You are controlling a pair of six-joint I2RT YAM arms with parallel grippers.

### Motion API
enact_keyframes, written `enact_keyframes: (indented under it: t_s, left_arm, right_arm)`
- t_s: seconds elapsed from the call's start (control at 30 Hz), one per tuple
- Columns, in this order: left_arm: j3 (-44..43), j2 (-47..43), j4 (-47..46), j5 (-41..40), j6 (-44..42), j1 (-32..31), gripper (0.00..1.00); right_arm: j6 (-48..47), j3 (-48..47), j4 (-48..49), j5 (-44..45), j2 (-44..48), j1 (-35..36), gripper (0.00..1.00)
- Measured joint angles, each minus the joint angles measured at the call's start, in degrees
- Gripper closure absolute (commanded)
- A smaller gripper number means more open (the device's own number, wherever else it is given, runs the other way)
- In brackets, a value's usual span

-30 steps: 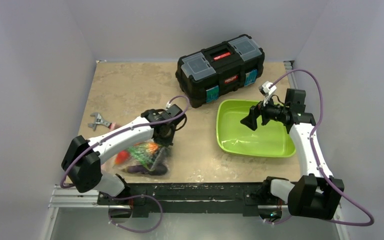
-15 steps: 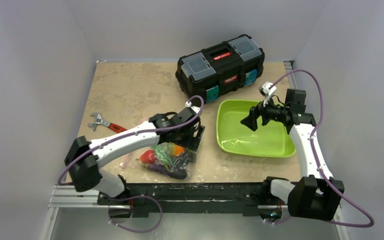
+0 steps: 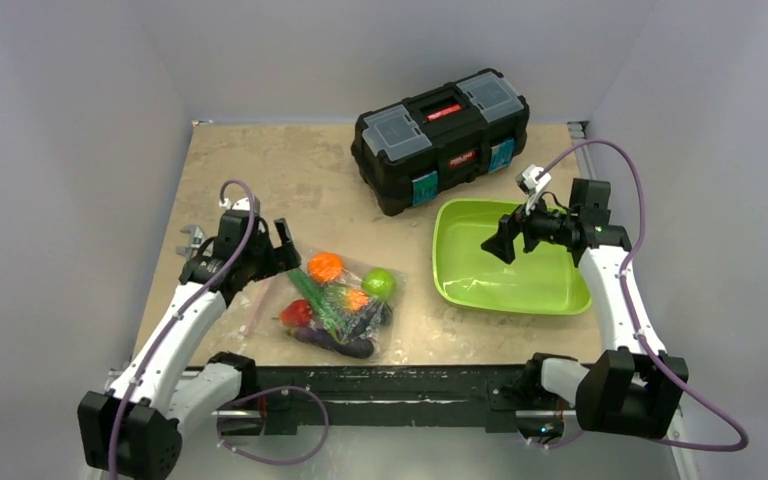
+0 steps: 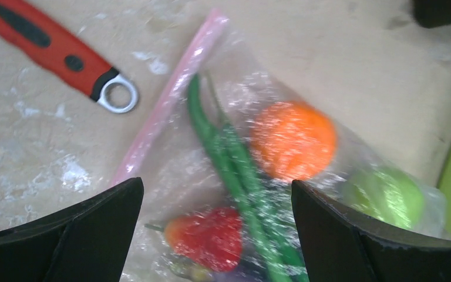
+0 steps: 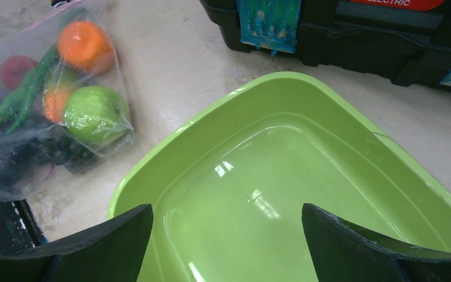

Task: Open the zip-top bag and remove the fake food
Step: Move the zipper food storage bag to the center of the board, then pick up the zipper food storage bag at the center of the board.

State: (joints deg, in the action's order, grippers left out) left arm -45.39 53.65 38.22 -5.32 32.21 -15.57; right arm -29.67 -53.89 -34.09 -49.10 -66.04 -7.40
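The clear zip-top bag (image 3: pixel 338 306) lies flat on the table, holding the fake food: an orange (image 3: pixel 325 266), a green apple (image 3: pixel 379 284), a red pepper (image 3: pixel 296 313), green beans (image 4: pixel 229 158) and a dark eggplant (image 3: pixel 338 344). Its pink zip strip (image 4: pixel 170 100) runs along the bag's left edge. My left gripper (image 3: pixel 284 250) hovers open at the bag's upper left corner, with nothing between its fingers. In the left wrist view the bag (image 4: pixel 252 176) lies below the open left gripper (image 4: pixel 216 187). My right gripper (image 3: pixel 501 246) hangs open and empty over the green tray (image 3: pixel 450 215).
A black toolbox (image 3: pixel 442 135) stands at the back, just behind the tray. A red-handled wrench (image 4: pixel 41 44) lies left of the bag, mostly hidden under my left arm in the top view. Grey walls close in the table on three sides.
My left gripper went from shut to open and let go of the bag, and the arm swung back to the left. The bag now lies flat, food spread out. The right arm stayed still.
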Motion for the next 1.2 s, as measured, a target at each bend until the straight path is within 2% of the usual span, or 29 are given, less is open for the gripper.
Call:
enact_keyframes:
  t_s: [0.1,0.2,0.5,0.6,0.63,0.73,0.83,0.97,1.2]
  left_arm:
    - [5.8,1.8,-3.4,1.3,0.9,6.0,0.05]
    - [8.1,5.7,-6.7,2.4,1.6,10.2,0.09]
    - [9.1,18.0,-17.9,8.1,2.6,16.5,0.27]
    - [9.8,22.0,-20.2,11.2,3.7,17.9,0.38]
    - [10.0,22.9,-21.2,12.6,4.2,18.5,0.45]
    - [10.8,23.6,-23.6,15.4,5.5,19.9,0.62]
    - [11.7,23.8,-24.6,17.8,6.4,20.8,0.74]
    - [12.4,22.3,-24.9,20.5,7.3,21.0,1.0]
    - [12.5,15.2,-23.7,25.1,7.4,21.0,1.0]
  right_arm:
    - [-0.2,0.0,-0.4,-0.1,0.0,0.0,0.01]
    - [-0.6,0.0,-1.1,-0.3,0.0,0.0,0.01]
    - [-1.9,0.0,-2.2,-1.4,-0.2,0.0,0.01]
    - [-2.3,0.0,-2.4,-1.4,-0.3,0.0,0.01]
    - [-2.4,0.0,-2.5,-1.5,-0.3,0.0,0.01]
    - [-2.5,0.0,-2.5,-1.5,-0.3,0.0,0.01]
    - [-2.5,0.0,-2.5,-1.6,-0.3,0.0,0.01]
    - [-2.5,0.0,-2.5,-1.6,-0.3,0.0,0.01]
    - [-2.5,0.0,-2.6,-1.6,-0.3,0.0,0.01]
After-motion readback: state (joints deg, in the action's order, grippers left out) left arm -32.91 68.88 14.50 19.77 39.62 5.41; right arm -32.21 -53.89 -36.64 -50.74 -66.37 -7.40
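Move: The zip edge of the bag lies under the open left hand: some 4 cm ahead, 3 cm to its left and 12 cm below. Inside the bag the orange sits about 4 cm ahead and 6 cm right, and the red pepper about 5 cm back, straight below the hand's line. The red-handled wrench is some 7 cm ahead and 15 cm left. From the right hand the zip edge is roughly 39 cm left, level, 17 cm down. The left fingers pinch the bag's pink zip edge: the hand drops about 12 cm, easing left and a little forward, and shuts from wide open just over the board. It turns slightly counter-clockwise on the way down, then rolls left side down by some 20 degrees. With the edge held it rises about 4 cm, drifting a little right. ##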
